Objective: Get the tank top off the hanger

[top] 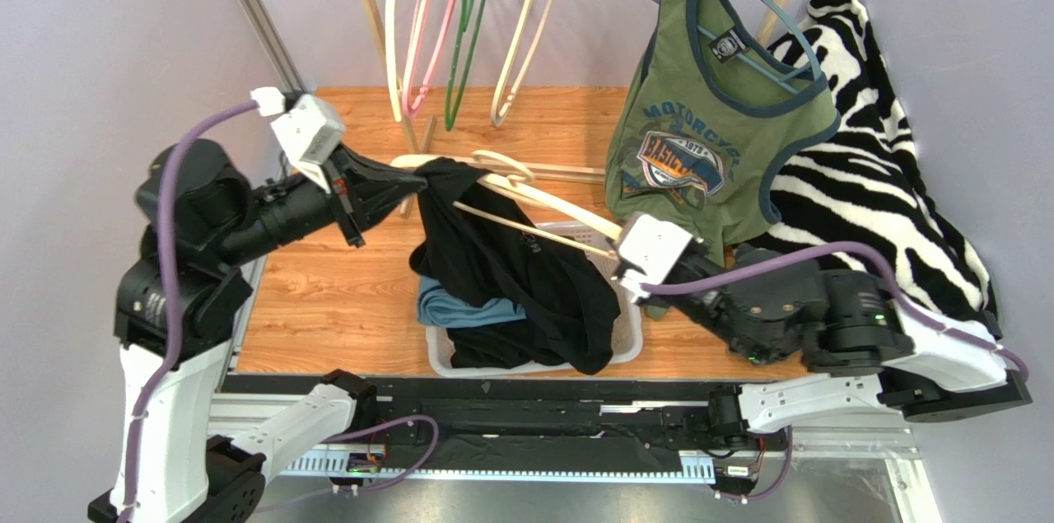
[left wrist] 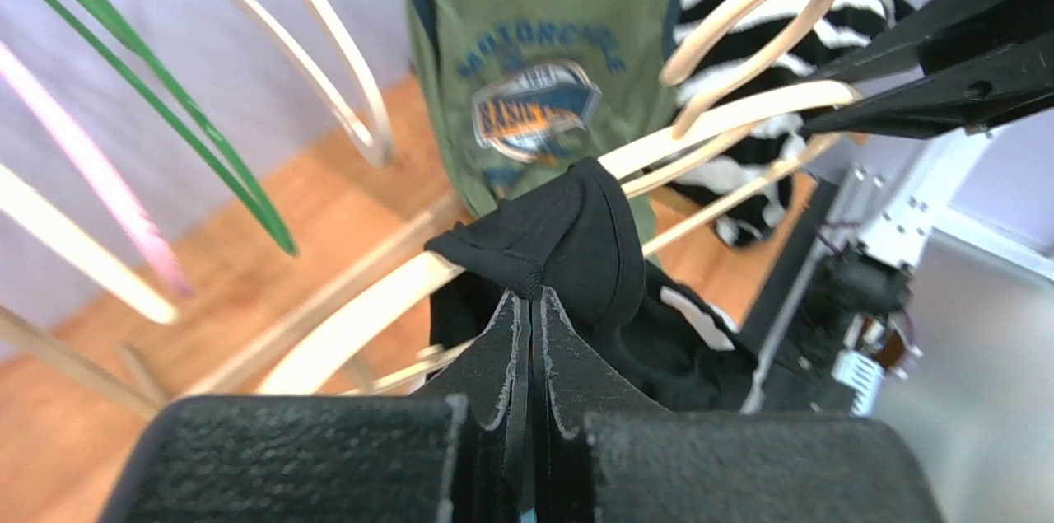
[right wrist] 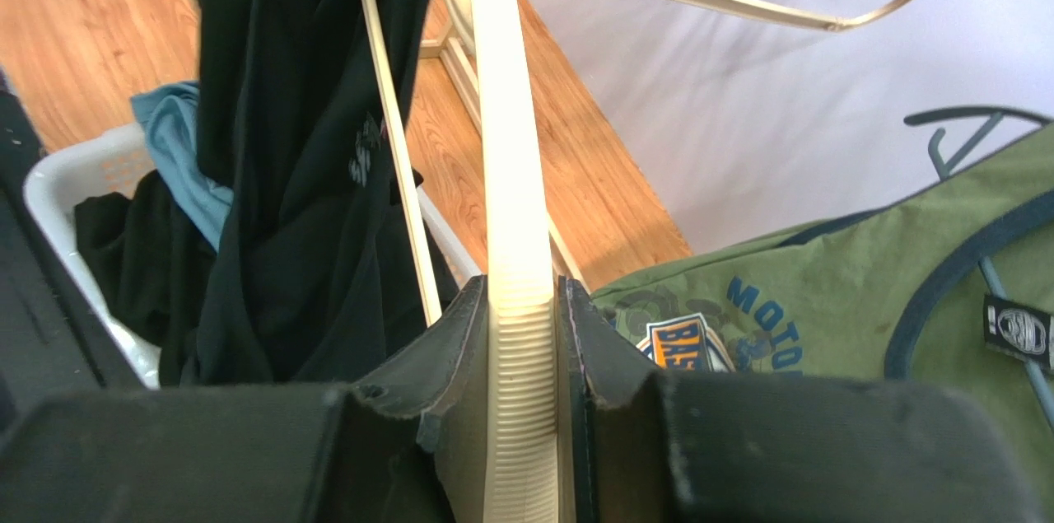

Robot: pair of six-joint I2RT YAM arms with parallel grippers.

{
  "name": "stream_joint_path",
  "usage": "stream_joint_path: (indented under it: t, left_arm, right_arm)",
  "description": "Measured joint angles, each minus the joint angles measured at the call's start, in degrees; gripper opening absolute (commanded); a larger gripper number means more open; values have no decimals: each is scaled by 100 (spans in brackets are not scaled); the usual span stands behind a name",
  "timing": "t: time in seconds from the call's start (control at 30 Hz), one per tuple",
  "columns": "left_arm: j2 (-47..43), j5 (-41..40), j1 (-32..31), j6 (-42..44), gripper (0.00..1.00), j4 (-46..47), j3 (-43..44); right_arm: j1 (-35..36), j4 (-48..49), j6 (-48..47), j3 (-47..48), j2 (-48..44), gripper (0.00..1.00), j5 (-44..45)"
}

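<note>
A black tank top point(top: 520, 270) hangs on a cream plastic hanger point(top: 544, 204) above the basket, held in mid-air. My left gripper point(top: 415, 181) is at the garment's upper left corner, shut on a fold of its black shoulder fabric point(left wrist: 569, 239); in the left wrist view the fingertips point(left wrist: 530, 298) pinch the fabric beside the hanger bar. My right gripper point(top: 615, 254) is shut on the hanger's ribbed right arm point(right wrist: 507, 177), with the cream bar clamped between both fingers point(right wrist: 520, 295). The rest of the tank top point(right wrist: 297, 177) droops left of that bar.
A white basket point(top: 631, 344) under the garment holds blue and dark clothes. On the rail hang a green printed tank top point(top: 705, 128) and several bare hangers point(top: 427, 17). A zebra-striped cloth point(top: 866, 165) lies at the right.
</note>
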Motion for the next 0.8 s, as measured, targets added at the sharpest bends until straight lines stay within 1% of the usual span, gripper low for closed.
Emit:
stream_joint_path:
  t: [0.23,0.47,0.53,0.67,0.73,0.8]
  left_arm:
    - [212,-404,79,208,0,-52,1104]
    - [415,-739,127,365,0,-50,1755]
    - [542,-769,129,380,0,-48,1985]
    - [990,-774,140,393,0,-15,2750]
    - [1130,-748,146,391,0,44,2990]
    - [1180,-627,151,385,0,107,3056]
  right_arm:
    - [9,-868,752,518,-664,0,-103]
    - [7,-1803,1320,1224,-1187,0,-87]
    - [7,-1923,1384,1333,-1329,0,-44]
    - [2,-2006,1386,1381,-1547,0,236]
    - [-2,-2015,1386,1379,-1561,0,476]
    - [-4,-2015,1381,1379,-1552,0,734]
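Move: Held in the right fingers, the wooden hanger has its middle about 13 cm left of that hand and 7 cm ahead. From the left hand, which pinches the black tank top's strap, that middle is some 13 cm right, 5 cm ahead and 5 cm below. The white basket lies about 16 cm right of the left hand, 3 cm ahead and 43 cm below. The olive tank top hangs roughly 28 cm ahead of the right hand and 12 cm to its right. Parting the two hands: the right keeps its grip on the hanger's end and draws it about 16 cm to the right, rising a little and rolling some 20 degrees so its fingertips lift. Meanwhile the left, still shut on the strap, hoists the black cloth about 14 cm up, away from the hanger, its wrist tilting back. ##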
